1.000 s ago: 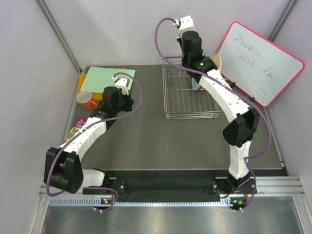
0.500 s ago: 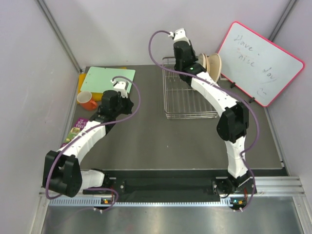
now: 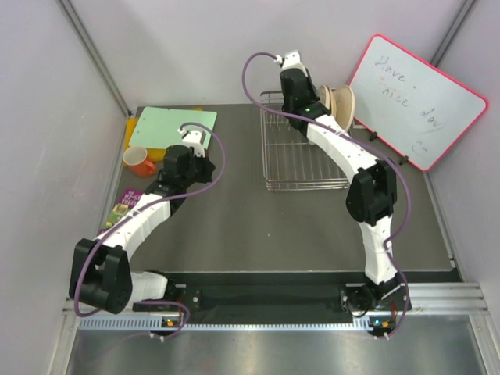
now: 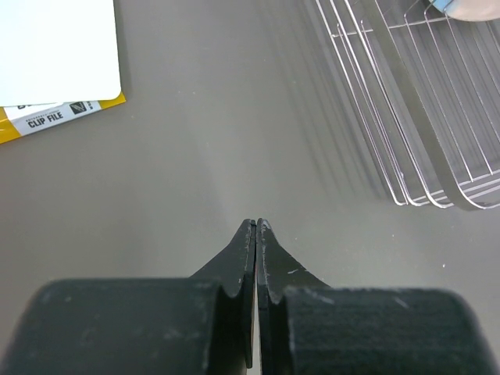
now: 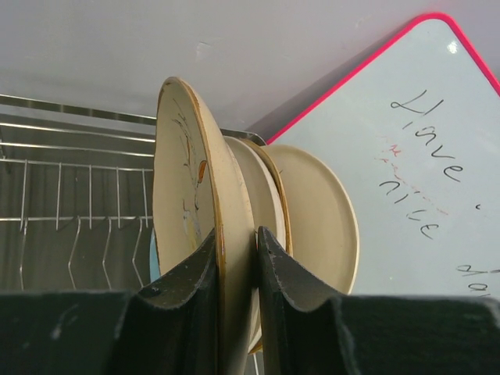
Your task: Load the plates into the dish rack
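Observation:
My right gripper (image 5: 237, 234) is shut on the rim of a cream-peach plate (image 5: 187, 203) with a small drawing, held upright and edge-on. Three more pale plates (image 5: 312, 211) stand upright close behind it. A sliver of light blue plate (image 5: 154, 269) shows low on the left. In the top view these plates (image 3: 342, 101) stand at the back right corner of the chrome wire dish rack (image 3: 301, 156). The fingers hide where the held plate's lower edge rests. My left gripper (image 4: 256, 225) is shut and empty over bare table, left of the rack (image 4: 406, 117).
A pink-framed whiteboard (image 3: 418, 101) leans right behind the plates. An orange mug (image 3: 141, 161), a green folder (image 3: 176, 125) on a yellow clip file and a snack packet (image 3: 125, 205) lie at the table's left. The grey back wall is near the rack.
The right arm has come down with its plate, beside the standing plates at the rack's back right corner. The left arm has barely moved.

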Tool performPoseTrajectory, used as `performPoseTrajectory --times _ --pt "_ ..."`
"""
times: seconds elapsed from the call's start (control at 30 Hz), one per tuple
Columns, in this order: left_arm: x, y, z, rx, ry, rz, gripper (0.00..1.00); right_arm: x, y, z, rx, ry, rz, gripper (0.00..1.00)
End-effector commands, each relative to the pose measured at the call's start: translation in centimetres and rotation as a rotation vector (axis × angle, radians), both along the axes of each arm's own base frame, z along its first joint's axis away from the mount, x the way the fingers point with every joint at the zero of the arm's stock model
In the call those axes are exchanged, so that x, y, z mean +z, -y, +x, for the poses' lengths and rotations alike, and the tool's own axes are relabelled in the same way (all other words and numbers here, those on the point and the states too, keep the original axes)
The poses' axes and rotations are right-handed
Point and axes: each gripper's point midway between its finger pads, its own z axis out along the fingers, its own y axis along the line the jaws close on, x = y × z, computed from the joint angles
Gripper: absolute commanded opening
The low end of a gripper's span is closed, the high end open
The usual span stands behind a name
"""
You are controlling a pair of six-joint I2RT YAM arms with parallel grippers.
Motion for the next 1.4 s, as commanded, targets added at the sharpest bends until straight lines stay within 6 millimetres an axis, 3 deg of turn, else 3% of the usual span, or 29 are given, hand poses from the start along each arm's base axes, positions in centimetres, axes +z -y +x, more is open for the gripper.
performPoseTrajectory --times 0.0,0.13,0.33,0.57,0.6,0.67,0.7,0.77,0.8,0.87,0.9,0.97,1.0,1.07,1.1,1.13,1.2,1.27,1.33,1.37 --pt "1.2 0.5 1.1 -0.006 0.053 -0.035 0.00 3.0 0.2 0.8 -0.030 0.124 0.081 0.00" --pt "1.1 0.3 1.0 0.003 0.051 -0.029 0.00 -0.2 -0.2 1.3 -0.025 0.059 0.058 0.00" --pt "0.7 -0.1 0.6 0.015 0.033 -0.023 0.00 -3.5 -0.4 2.4 -0.029 0.018 0.035 0.00" --pt "0.7 -0.4 0.5 0.023 0.029 -0.020 0.00 -4.0 -0.3 2.5 -0.029 0.010 0.010 0.00" --pt "0.7 -0.4 0.5 0.023 0.028 -0.022 0.00 -3.4 -0.3 2.4 -0.025 0.022 0.007 0.11" --pt "0.8 -0.3 0.6 0.021 0.033 -0.027 0.00 -2.5 -0.3 2.0 -0.023 0.027 -0.025 0.21" --pt "0.8 -0.3 0.5 0.020 0.032 -0.029 0.00 -1.0 -0.1 1.6 -0.021 0.052 -0.017 0.28" --pt "1.1 -0.2 0.6 0.017 0.040 -0.034 0.00 0.1 -0.1 0.8 -0.008 0.054 -0.027 0.35" --pt "1.2 -0.2 0.7 0.018 0.043 -0.036 0.00 2.0 0.1 0.1 -0.001 0.081 -0.017 0.43" --pt "1.7 -0.1 0.7 0.015 0.055 -0.041 0.00 3.2 0.4 -0.9 0.005 0.091 -0.032 0.47" --pt "1.8 -0.1 0.8 0.015 0.061 -0.043 0.00 5.7 0.9 -1.9 0.005 0.135 -0.015 0.48" --pt "2.4 -0.1 0.7 0.011 0.074 -0.044 0.00 7.5 1.4 -2.9 0.015 0.149 -0.042 0.52" --pt "2.5 -0.1 0.7 0.008 0.078 -0.042 0.00 9.8 2.0 -3.9 0.016 0.185 -0.034 0.54" --pt "3.2 -0.1 0.7 0.005 0.092 -0.038 0.00 11.7 2.6 -4.9 0.017 0.207 -0.060 0.57" --pt "3.3 -0.1 0.8 0.004 0.092 -0.033 0.00 14.0 3.4 -6.0 0.013 0.251 -0.049 0.64" --pt "3.4 -0.2 0.6 0.003 0.087 -0.029 0.00 13.8 3.6 -6.6 0.024 0.238 -0.073 0.66" --pt "4.2 -0.3 0.7 0.006 0.102 -0.024 0.00 16.0 5.1 -8.2 -0.005 0.300 -0.091 0.77" --pt "5.3 -0.5 0.5 0.009 0.125 -0.024 0.00 16.6 5.5 -9.2 0.013 0.298 -0.122 0.84" --pt "6.3 -0.7 0.3 0.007 0.158 -0.012 0.00 17.3 5.5 -10.4 0.064 0.283 -0.135 0.98" --pt "6.9 -0.8 0.2 0.005 0.177 -0.007 0.07 15.7 5.4 -10.7 0.102 0.204 -0.118 1.00"
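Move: The right hand holds the plate by its upper rim above the rack; the slot for it, taken at plate-middle height, lies about 3 cm back, 1 cm left and 18 cm down. Already standing upright are the blue-white plate, some 3 cm right and 4 cm back of the hand, and the outermost plate, about 10 cm right and 3 cm back, both some 17 cm lower. From the left hand the slot is roughly 18 cm ahead, 29 cm right and 6 cm down. Keeping its pinch on the plate, the right hand lowers it about 9 cm with a slight reach forward and a small downward tip, into the rack on the left side of the plates already standing there, and pauses. The fingers then open nearly all the way and let go of the rim while the hand pulls up and away, climbing some 24 cm with about 11 cm back towards the base and a lesser shift right, the wrist tipping up roughly 20 degrees. ##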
